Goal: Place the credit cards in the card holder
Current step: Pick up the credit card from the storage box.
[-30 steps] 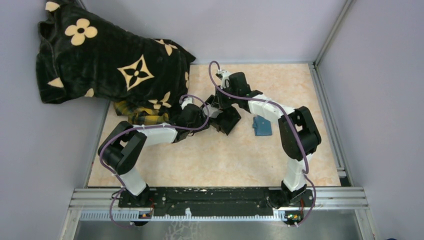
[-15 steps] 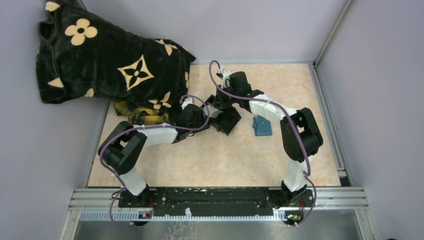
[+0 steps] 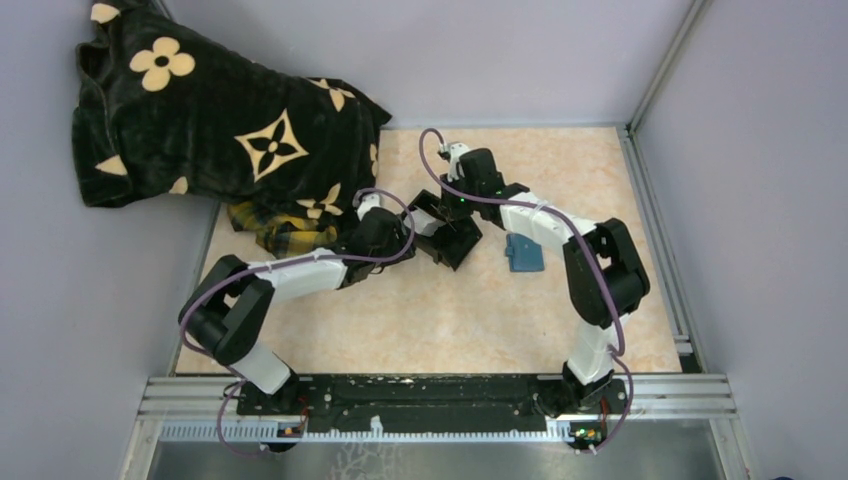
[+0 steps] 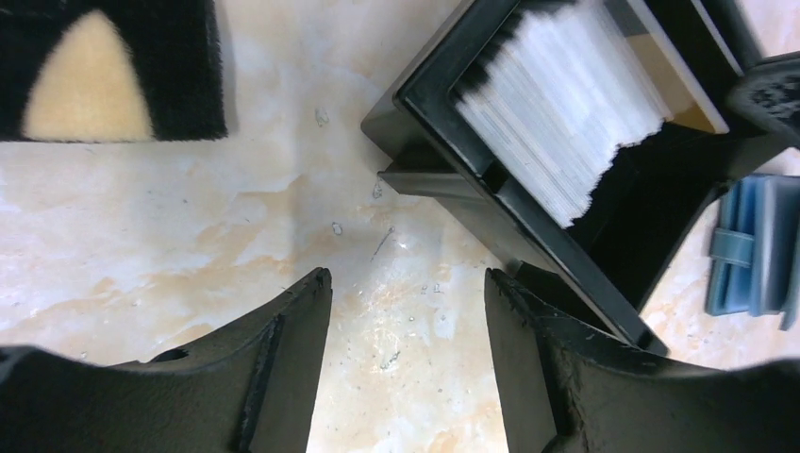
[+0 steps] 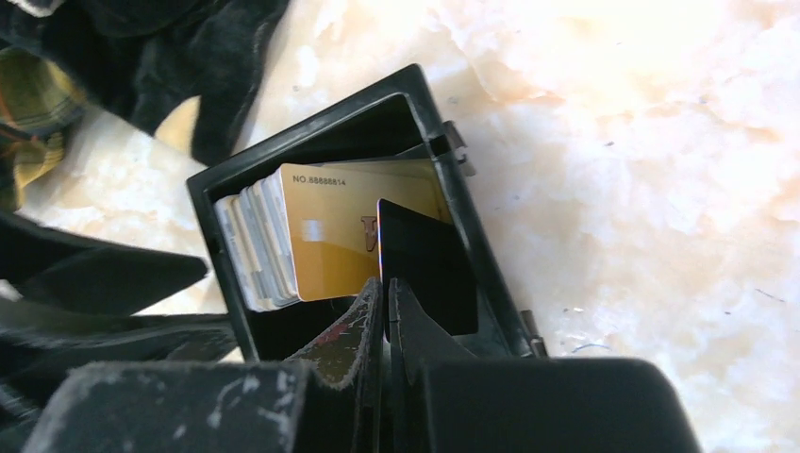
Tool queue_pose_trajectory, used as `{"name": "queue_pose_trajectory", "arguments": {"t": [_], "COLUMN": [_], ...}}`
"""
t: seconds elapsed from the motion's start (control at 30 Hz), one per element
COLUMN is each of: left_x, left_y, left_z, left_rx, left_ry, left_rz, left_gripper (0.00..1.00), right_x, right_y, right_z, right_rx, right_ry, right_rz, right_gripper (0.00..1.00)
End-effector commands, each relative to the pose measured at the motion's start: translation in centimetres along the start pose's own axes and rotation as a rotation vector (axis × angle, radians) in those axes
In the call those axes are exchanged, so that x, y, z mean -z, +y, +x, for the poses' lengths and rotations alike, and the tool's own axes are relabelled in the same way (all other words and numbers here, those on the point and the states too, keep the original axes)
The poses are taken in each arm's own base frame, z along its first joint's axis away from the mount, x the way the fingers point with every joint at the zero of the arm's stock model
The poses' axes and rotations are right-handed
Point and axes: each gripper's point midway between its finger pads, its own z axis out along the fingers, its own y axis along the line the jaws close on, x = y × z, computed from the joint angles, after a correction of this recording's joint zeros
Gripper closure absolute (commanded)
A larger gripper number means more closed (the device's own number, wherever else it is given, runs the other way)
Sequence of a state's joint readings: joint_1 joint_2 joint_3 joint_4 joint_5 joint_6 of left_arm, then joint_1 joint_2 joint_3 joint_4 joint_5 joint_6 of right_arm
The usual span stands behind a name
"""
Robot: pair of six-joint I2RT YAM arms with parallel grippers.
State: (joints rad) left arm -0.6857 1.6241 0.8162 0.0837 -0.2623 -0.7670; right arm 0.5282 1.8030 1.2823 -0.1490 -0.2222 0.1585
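The credit cards [image 5: 259,245] stand as a stack in a black open-topped box [image 5: 212,193], a gold one [image 5: 335,241] at the front. My right gripper [image 5: 387,283] reaches into the box and is shut on the edge of one dark-faced card [image 5: 429,269], which stands upright beside the gold one. In the left wrist view the pale cards [image 4: 557,104] show inside the box [image 4: 425,104]. My left gripper [image 4: 406,278] hangs open over bare table just beside the box's corner, holding nothing. The blue card holder [image 3: 523,252] lies closed to the right of the box [image 3: 455,240].
A black blanket with cream flower patterns [image 3: 220,120] covers the back left corner, with a yellow plaid cloth [image 3: 280,228] under its edge close to my left arm. Grey walls and a metal frame rail [image 3: 655,210] bound the marble-patterned table [image 3: 440,320].
My right gripper has closed onto a card in the box. The left arm's elbow has swung left and nearer; its gripper stays open beside the box.
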Motion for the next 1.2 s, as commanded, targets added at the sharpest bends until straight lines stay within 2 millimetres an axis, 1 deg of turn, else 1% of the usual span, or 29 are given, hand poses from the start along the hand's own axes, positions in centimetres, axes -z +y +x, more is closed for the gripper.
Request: {"name": "queue_pose_trajectory", "arguments": {"t": [0.0, 0.2, 0.47, 0.53, 0.73, 0.9, 1.0, 1.03, 1.17], "left_x": [1.9, 3.2, 4.5, 5.1, 7.2, 8.7, 9.6, 10.0, 12.1], "left_y": [0.1, -0.5, -1.8, -2.3, -4.5, -6.6, -7.9, -8.3, -9.8], "left_z": [-2.0, -3.7, -6.2, -7.1, -8.6, -9.1, -9.1, -9.1, -9.1], "left_rx": [-0.019, -0.021, -0.056, -0.07, -0.105, -0.143, -0.172, -0.183, -0.238], "left_ry": [-0.067, -0.114, -0.175, -0.198, -0.25, -0.267, -0.264, -0.264, -0.278], "left_rz": [-0.019, -0.004, 0.019, 0.038, 0.158, 0.284, 0.362, 0.389, 0.504], "left_gripper": [0.32, 0.32, 0.31, 0.31, 0.31, 0.31, 0.3, 0.3, 0.29], "right_x": [2.0, 2.6, 4.4, 5.9, 8.5, 10.7, 12.4, 13.2, 15.6], "right_y": [-0.6, -1.0, -0.5, 0.1, 0.9, 1.8, 3.2, 3.7, 5.5], "right_z": [-3.2, -3.8, -5.1, -6.2, -6.9, -6.7, -6.6, -6.7, -6.0], "right_rx": [0.052, 0.066, 0.08, 0.081, 0.085, 0.07, 0.043, 0.037, 0.007], "right_ry": [-0.096, -0.115, -0.159, -0.201, -0.226, -0.247, -0.263, -0.274, -0.288], "right_rz": [0.087, 0.124, 0.127, 0.12, 0.112, 0.088, 0.03, 0.008, -0.068], "right_gripper": [1.0, 1.0, 1.0, 1.0, 1.0, 1.0, 1.0, 1.0, 1.0]}}
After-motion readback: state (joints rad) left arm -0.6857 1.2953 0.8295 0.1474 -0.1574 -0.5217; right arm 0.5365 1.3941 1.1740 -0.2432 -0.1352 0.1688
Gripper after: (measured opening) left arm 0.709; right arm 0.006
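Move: The right gripper already holds the black credit card inside the storage box; the box's middle is about 7 cm below it, 1 cm back and 1 cm left. The other cards stand some 4 cm left, 1 cm ahead and 5 cm down; the blue card holder lies about 16 cm right, 4 cm back and 10 cm lower. From the left gripper the black card is about 5 cm ahead, 8 cm right and 3 cm higher, and the box's middle 4 cm ahead, 7 cm right and 1 cm below. Keep the right fingers shut on the black card, ease it some 2 cm right and slightly forward inside the box, then draw it up about 11 cm, finishing back and right towards the card holder while the fingertips tilt up. Raise the open left gripper about 15 cm beside the box, tipping its fingers up some 20 degrees. ##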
